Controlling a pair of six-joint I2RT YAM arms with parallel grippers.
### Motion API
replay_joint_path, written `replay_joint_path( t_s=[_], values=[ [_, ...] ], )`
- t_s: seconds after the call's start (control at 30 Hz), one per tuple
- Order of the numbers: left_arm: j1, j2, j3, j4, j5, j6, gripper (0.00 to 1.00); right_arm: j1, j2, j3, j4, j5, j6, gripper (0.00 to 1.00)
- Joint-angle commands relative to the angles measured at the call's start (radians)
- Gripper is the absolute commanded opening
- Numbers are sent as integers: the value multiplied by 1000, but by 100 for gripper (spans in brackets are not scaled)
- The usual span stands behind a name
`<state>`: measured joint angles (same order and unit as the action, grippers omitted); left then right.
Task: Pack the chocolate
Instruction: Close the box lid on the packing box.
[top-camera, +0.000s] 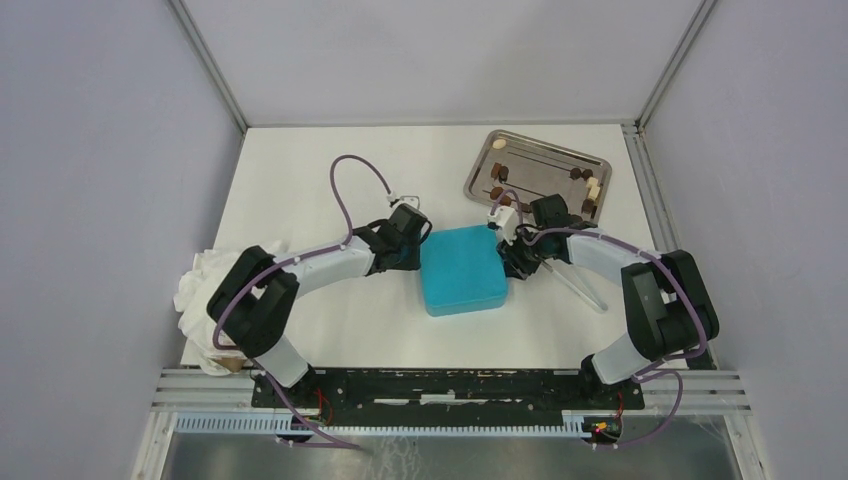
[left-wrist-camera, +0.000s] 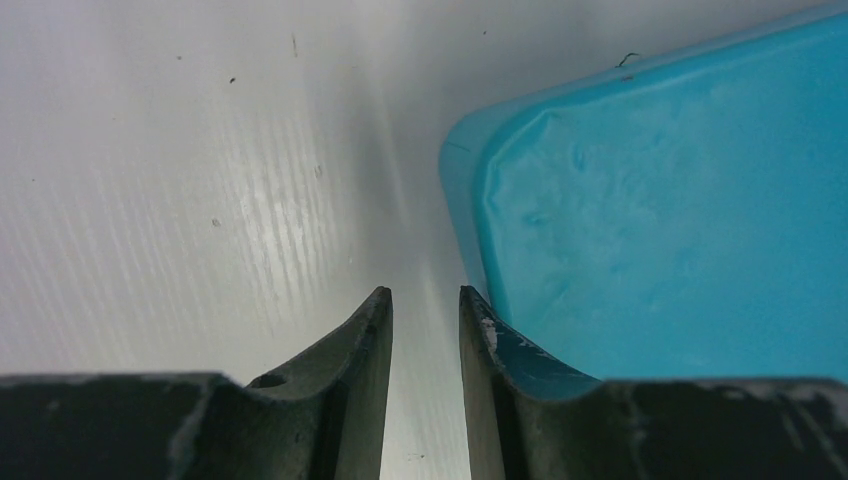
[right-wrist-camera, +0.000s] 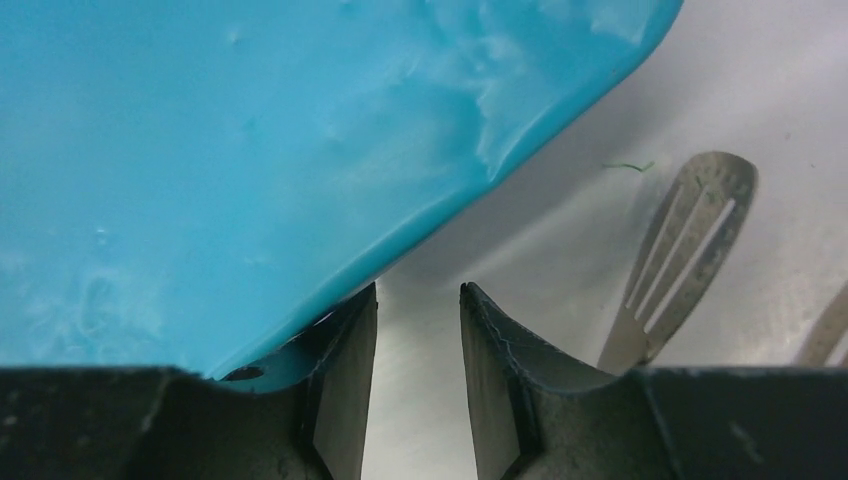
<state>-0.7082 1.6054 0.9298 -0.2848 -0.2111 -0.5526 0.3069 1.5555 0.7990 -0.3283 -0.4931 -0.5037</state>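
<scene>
The teal box, lid on, lies mid-table (top-camera: 462, 270). The chocolate sits outside it as several small brown pieces (top-camera: 497, 172) and cream pieces (top-camera: 594, 188) on a metal tray (top-camera: 550, 146) at the back right. My left gripper (top-camera: 412, 245) is low at the box's left edge. In the left wrist view its jaws (left-wrist-camera: 425, 295) stand slightly apart over bare table, the right finger (left-wrist-camera: 485, 340) against the box's corner (left-wrist-camera: 660, 220). My right gripper (top-camera: 512, 255) is at the box's right edge. It (right-wrist-camera: 418, 290) is open, and its left finger (right-wrist-camera: 345, 350) sits under the box's rim (right-wrist-camera: 250, 180).
Long metal tweezers (top-camera: 575, 285) lie on the table just right of the right gripper, and their slotted tip shows in the right wrist view (right-wrist-camera: 680, 255). A crumpled white cloth (top-camera: 205, 290) lies at the table's left edge. Walls close in the back and both sides.
</scene>
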Motion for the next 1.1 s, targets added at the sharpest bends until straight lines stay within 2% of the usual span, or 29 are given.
replay_joint_path(
  t_s=[0.0,0.27,0.4,0.57,0.63,0.7,0.77,0.83,1.07],
  values=[
    [-63,45,105,-16,-59,-44,38,-7,-25,41,7,71,-6,43],
    [-96,72,175,-101,-133,-41,38,-32,-56,38,11,103,-8,47],
    [-106,80,190,-117,-133,-36,38,-54,-89,54,0,149,-22,55],
    [-110,79,186,-121,-131,-36,38,-107,-227,34,30,178,-28,65],
    [-109,81,188,-120,-128,-35,38,-128,-285,15,40,114,-41,71],
    [-111,84,194,-120,-119,-33,38,-134,-324,-12,44,-41,-59,78],
    [-115,88,200,-120,-116,-30,38,-135,-318,-28,33,-254,-39,84],
    [-119,87,200,-122,-116,-32,38,-134,-276,-32,36,-351,12,86],
    [-138,65,173,-120,-122,-57,39,-127,-153,-48,84,-289,145,88]
  ],
)
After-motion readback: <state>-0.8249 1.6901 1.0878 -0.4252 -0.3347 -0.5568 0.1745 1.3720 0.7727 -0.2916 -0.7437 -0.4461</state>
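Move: The closed packing box fits snugly between the two grippers, its middle about 8 cm right of the left gripper and roughly 1 cm back, and about 10 cm left of the right gripper and level with it, both a centimetre or so below the fingers. The tongs lie some 8 cm right of the right gripper, level with it and about 3 cm down. The tray stands about 17 cm ahead of the right gripper and 4 cm to its right. Keep the left gripper against the box's left side and push the box to the right, going about 2.5 cm and rising slightly. Back the right gripper off the right side, to the right and forward, opening it wide as it climbs about 10 cm; then swing it back left and towards the base, sinking some 4 cm with its left side rolled up, so the open fingers hang over the lid's right edge. ##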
